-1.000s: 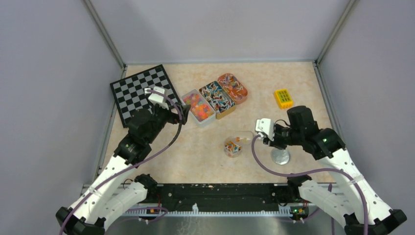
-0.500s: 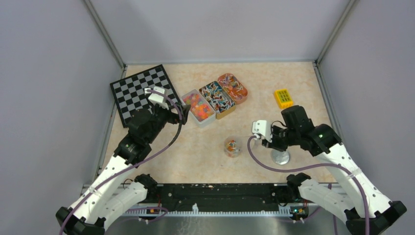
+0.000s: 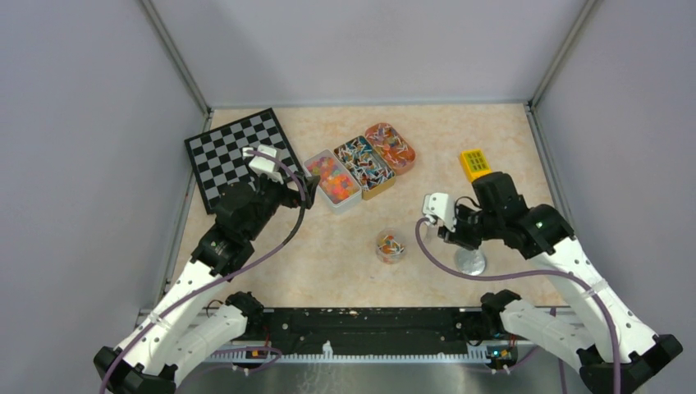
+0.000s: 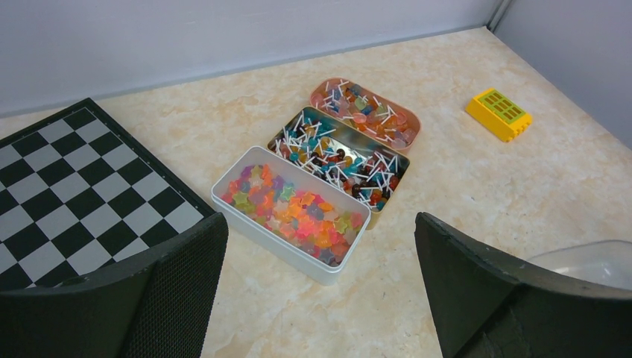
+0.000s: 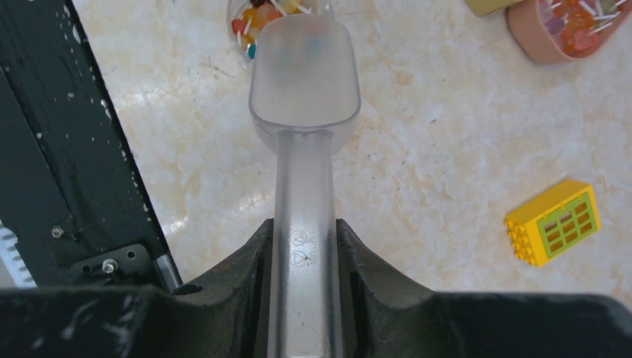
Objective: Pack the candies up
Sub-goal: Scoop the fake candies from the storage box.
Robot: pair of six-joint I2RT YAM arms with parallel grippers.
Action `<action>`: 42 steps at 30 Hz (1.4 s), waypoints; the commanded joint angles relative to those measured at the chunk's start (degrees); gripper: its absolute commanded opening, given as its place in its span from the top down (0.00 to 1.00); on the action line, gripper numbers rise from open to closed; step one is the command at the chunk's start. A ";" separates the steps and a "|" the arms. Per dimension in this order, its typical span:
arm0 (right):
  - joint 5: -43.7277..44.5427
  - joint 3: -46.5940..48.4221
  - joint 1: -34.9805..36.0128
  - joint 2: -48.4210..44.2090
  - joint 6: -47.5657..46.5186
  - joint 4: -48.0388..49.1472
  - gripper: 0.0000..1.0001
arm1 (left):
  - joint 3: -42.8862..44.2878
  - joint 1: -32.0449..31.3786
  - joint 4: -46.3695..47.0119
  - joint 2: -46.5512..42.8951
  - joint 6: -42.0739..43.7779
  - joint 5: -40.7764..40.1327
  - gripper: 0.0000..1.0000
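The candies fill three open tins: a white one [image 4: 294,212] with star-shaped sweets, a gold one [image 4: 339,160] and a pink one [image 4: 365,112]. More candies lie in a small clear cup [image 3: 391,245] on the table, which shows at the top edge of the right wrist view [image 5: 272,13]. My right gripper [image 5: 302,233] is shut on the handle of a clear plastic scoop [image 5: 304,71]. The scoop's bowl is empty and hangs just short of the cup. My left gripper [image 4: 317,298] stands open and empty, high over the table in front of the white tin.
A chessboard [image 3: 234,154] lies at the back left beside my left arm. At the back right sits a yellow block with green squares [image 3: 474,163]. A round silver lid [image 3: 470,262] rests under my right wrist. Grey walls close in the table.
My right arm has drawn the scoop back from over the cup, and its wrist has turned. The cup now stands apart from the scoop. The left arm has not moved.
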 commanded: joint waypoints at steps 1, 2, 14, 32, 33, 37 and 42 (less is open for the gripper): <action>-1.47 6.67 0.81 1.17 8.33 6.41 1.00 | 0.67 -0.23 1.85 -0.61 -0.43 0.72 0.01; -1.60 7.79 0.77 1.93 10.87 8.02 1.00 | 0.74 -0.19 1.84 -0.63 -0.42 0.70 0.01; 19.42 26.20 0.75 19.38 31.90 11.12 1.00 | 0.93 -0.13 1.87 -0.34 -0.62 1.33 0.01; 30.73 58.79 -0.48 57.03 38.89 -8.22 1.00 | 0.80 -0.15 2.02 -2.17 -0.09 0.44 0.01; 30.00 59.27 -0.70 57.89 38.32 -7.95 1.00 | 0.82 -0.17 1.94 -2.00 -0.07 0.52 0.01; 28.66 63.60 -2.05 62.19 37.14 -9.03 1.00 | 1.09 -0.17 1.57 -1.71 -0.12 0.89 0.01; 28.74 67.08 -2.90 66.37 35.19 -10.62 1.00 | 0.94 -0.14 1.77 -1.87 -0.17 0.88 0.01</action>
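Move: The orange candy box lies about 35 cm ahead and 11 cm left of the right hand, some 17 cm lower. The gold candy box beside it is roughly 30 cm ahead and 19 cm left, the yellow block 30 cm ahead and 16 cm right. Near the scoop's bowl, the storage box stands only 4 cm ahead and 11 cm left. From the left hand, the orange candy box is about 26 cm ahead and 18 cm right, well below. The clear scoop, still gripped by its handle in the right hand, leaves the storage box empty and is carried some 23 cm forward to the orange candy box. It arcs up nearly 10 cm on the way, then sinks almost as far, the hand swinging clockwise about 50 degrees so that the bowl comes to the box's near right end. ##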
